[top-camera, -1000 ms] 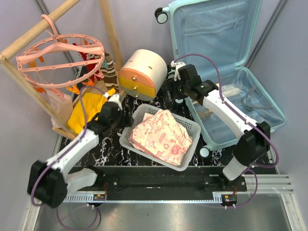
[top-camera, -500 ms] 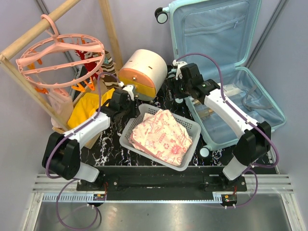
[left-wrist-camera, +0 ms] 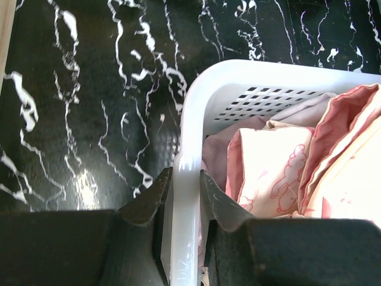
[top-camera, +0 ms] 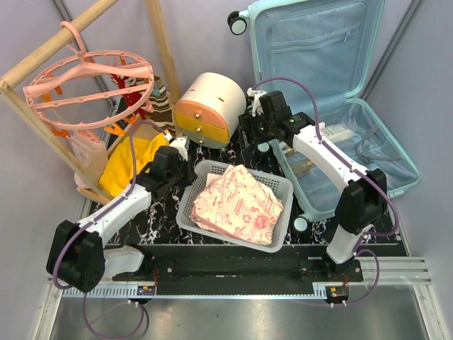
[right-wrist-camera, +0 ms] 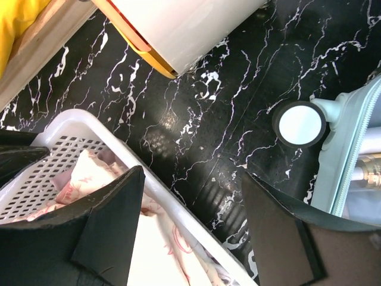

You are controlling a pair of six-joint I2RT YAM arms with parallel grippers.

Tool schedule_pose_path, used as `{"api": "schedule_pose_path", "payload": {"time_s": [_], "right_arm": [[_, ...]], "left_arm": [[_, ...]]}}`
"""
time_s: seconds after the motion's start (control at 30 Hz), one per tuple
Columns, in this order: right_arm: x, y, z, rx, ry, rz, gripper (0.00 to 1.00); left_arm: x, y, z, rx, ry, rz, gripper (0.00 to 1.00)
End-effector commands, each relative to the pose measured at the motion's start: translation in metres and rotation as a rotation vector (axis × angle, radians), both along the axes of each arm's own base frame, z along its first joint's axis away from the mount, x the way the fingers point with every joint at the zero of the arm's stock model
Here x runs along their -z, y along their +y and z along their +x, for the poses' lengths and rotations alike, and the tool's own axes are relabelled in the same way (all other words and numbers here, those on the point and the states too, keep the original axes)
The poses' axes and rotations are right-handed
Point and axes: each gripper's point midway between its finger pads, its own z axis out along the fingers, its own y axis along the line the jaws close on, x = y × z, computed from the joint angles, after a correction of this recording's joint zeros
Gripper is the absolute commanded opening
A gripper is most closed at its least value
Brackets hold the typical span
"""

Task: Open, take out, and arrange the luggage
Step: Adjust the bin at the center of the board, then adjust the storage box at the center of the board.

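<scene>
The luggage [top-camera: 333, 85] lies open at the back right, its lid propped upright and its lower shell [top-camera: 368, 163] flat on the table. One of its wheels [right-wrist-camera: 299, 124] shows in the right wrist view. A white perforated basket [top-camera: 284, 187] holds folded pink patterned cloth [top-camera: 237, 202] at the table's middle. My left gripper [top-camera: 180, 166] is shut on the basket's left rim [left-wrist-camera: 186, 179], one finger [left-wrist-camera: 147, 199] outside and the other inside. My right gripper [right-wrist-camera: 191, 179] hangs open over the black table by the basket's far corner, with nothing in it.
A cream-and-orange drawer box [top-camera: 209, 106] stands behind the basket. A pink round clip hanger [top-camera: 88, 78] hangs from a wooden frame [top-camera: 163, 42] at the left, above a yellow garment [top-camera: 131, 159]. The table is black marble [left-wrist-camera: 89, 89].
My left gripper swung in to the basket's left rim and closed on it. The basket turned slightly. My right gripper drifted a little to the left, still open.
</scene>
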Motion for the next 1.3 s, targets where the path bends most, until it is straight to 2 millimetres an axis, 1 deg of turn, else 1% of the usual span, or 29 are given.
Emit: {"api": "schedule_pose_path", "payload": {"time_s": [0.0,0.13,0.2,0.23,0.27,0.3,0.33,0.37,0.4,0.43,0.47,0.5,0.53,0.6,0.63,0.67,0.7,0.73,0.8,0.87,0.9,0.93,0.97,1.0,1.03,1.07,1.1,1.17,1.27], "right_arm": [[-0.02,0.008,0.008,-0.035,-0.047,0.036,0.74],[-0.021,0.009,0.01,-0.045,-0.058,0.028,0.74],[-0.028,0.008,0.014,-0.041,-0.081,0.022,0.74],[-0.031,0.009,0.016,-0.038,-0.088,0.021,0.74],[-0.032,0.009,0.018,-0.043,-0.096,0.016,0.74],[-0.039,0.012,0.022,-0.05,-0.113,0.023,0.75],[-0.036,0.014,0.026,-0.049,-0.11,0.017,0.75],[-0.037,0.015,0.029,-0.044,-0.112,0.017,0.75],[-0.047,0.018,0.035,-0.042,-0.133,0.028,0.76],[-0.039,0.021,0.039,-0.045,-0.115,0.023,0.77],[-0.039,0.025,0.04,-0.054,-0.113,0.024,0.77],[-0.048,0.032,0.043,-0.06,-0.133,0.031,0.78],[-0.04,0.037,0.044,-0.06,-0.121,0.019,0.78],[-0.042,0.043,0.047,-0.07,-0.142,0.0,0.79],[-0.032,0.052,0.045,-0.084,-0.134,-0.024,0.8],[-0.026,0.051,0.048,-0.065,-0.14,-0.061,0.8],[-0.019,0.055,0.051,-0.066,-0.133,-0.075,0.8],[-0.013,0.058,0.049,-0.066,-0.122,-0.091,0.8],[-0.005,0.059,0.056,-0.029,-0.113,-0.11,0.8],[-0.003,0.059,0.06,-0.006,-0.111,-0.115,0.8],[-0.006,0.06,0.063,0.001,-0.121,-0.114,0.8],[-0.001,0.06,0.066,0.01,-0.118,-0.124,0.79],[-0.006,0.057,0.073,0.032,-0.142,-0.136,0.79],[0.001,0.057,0.078,0.04,-0.142,-0.155,0.79],[0.003,0.056,0.081,0.046,-0.148,-0.169,0.79],[-0.004,0.054,0.089,0.074,-0.174,-0.179,0.79],[0.007,0.051,0.094,0.089,-0.16,-0.203,0.79],[0.0,0.046,0.103,0.114,-0.168,-0.192,0.79],[0.003,0.034,0.113,0.155,-0.157,-0.189,0.79]], "left_arm": [[0.007,0.016,-0.018,-0.068,0.026,0.005,0.13],[0.009,0.023,-0.031,-0.091,0.035,0.0,0.13],[0.004,0.027,-0.031,-0.107,0.019,0.011,0.13],[0.0,0.027,-0.031,-0.104,0.012,0.009,0.19],[-0.003,0.027,-0.031,-0.101,0.005,0.006,0.29],[-0.006,0.027,-0.03,-0.102,0.001,0.006,0.42],[-0.015,0.026,-0.026,-0.104,-0.013,0.004,0.54],[-0.021,0.026,-0.023,-0.109,-0.026,0.005,0.75],[-0.026,0.026,-0.02,-0.111,-0.036,0.006,0.82],[-0.04,0.025,-0.013,-0.109,-0.064,0.004,0.87],[-0.046,0.025,-0.009,-0.114,-0.082,0.008,0.95],[-0.051,0.025,-0.006,-0.112,-0.094,0.012,0.97],[-0.06,0.024,-0.001,-0.106,-0.117,0.018,0.99],[-0.079,0.021,0.012,-0.103,-0.153,0.017,0.99],[-0.083,0.021,0.015,-0.1,-0.156,0.024,0.99],[-0.096,0.019,0.025,-0.103,-0.174,0.013,0.99],[-0.099,0.019,0.028,-0.103,-0.172,0.012,0.99],[-0.104,0.018,0.031,-0.097,-0.18,0.012,0.99],[-0.125,0.013,0.04,-0.082,-0.23,-0.01,0.99],[-0.136,0.01,0.044,-0.061,-0.258,-0.023,0.99],[-0.142,0.009,0.047,-0.061,-0.271,-0.026,0.99],[-0.145,0.006,0.048,-0.046,-0.271,-0.038,0.99],[-0.145,0.004,0.049,-0.038,-0.268,-0.042,0.99],[-0.143,0.004,0.051,-0.039,-0.263,-0.041,0.99],[-0.142,0.004,0.052,-0.036,-0.261,-0.043,0.99],[-0.141,0.003,0.052,-0.032,-0.259,-0.045,0.99],[-0.142,0.003,0.052,-0.034,-0.261,-0.046,0.99],[-0.144,0.003,0.052,-0.034,-0.269,-0.049,0.99],[-0.147,0.007,0.05,-0.045,-0.283,-0.045,0.99]]}}
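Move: My left fingers are shut on the bin's left rim; the bin's middle lies about 14 cm to their right, 9 cm back and 4 cm lower. From that hand the drum-shaped cabinet is some 20 cm ahead and 7 cm right, the yellow cloth 16 cm left and 5 cm ahead. My empty right hand has the cabinet's middle roughly 9 cm ahead, 13 cm left and 8 cm below, and the suitcase wheel 3 cm right, 3 cm back and 15 cm down. With my left hand still pinching the rim, I drag the bin's left side back and a little left, about 4 cm, turning slightly counter-clockwise, then open wide, rise some 12 cm clear and reach forward towards the cabinet. Once my left hand lets go, my right hand, fingers apart, arcs forward and left about 10 cm, up first and then down to the right side of the cabinet, rolling its left side down. ##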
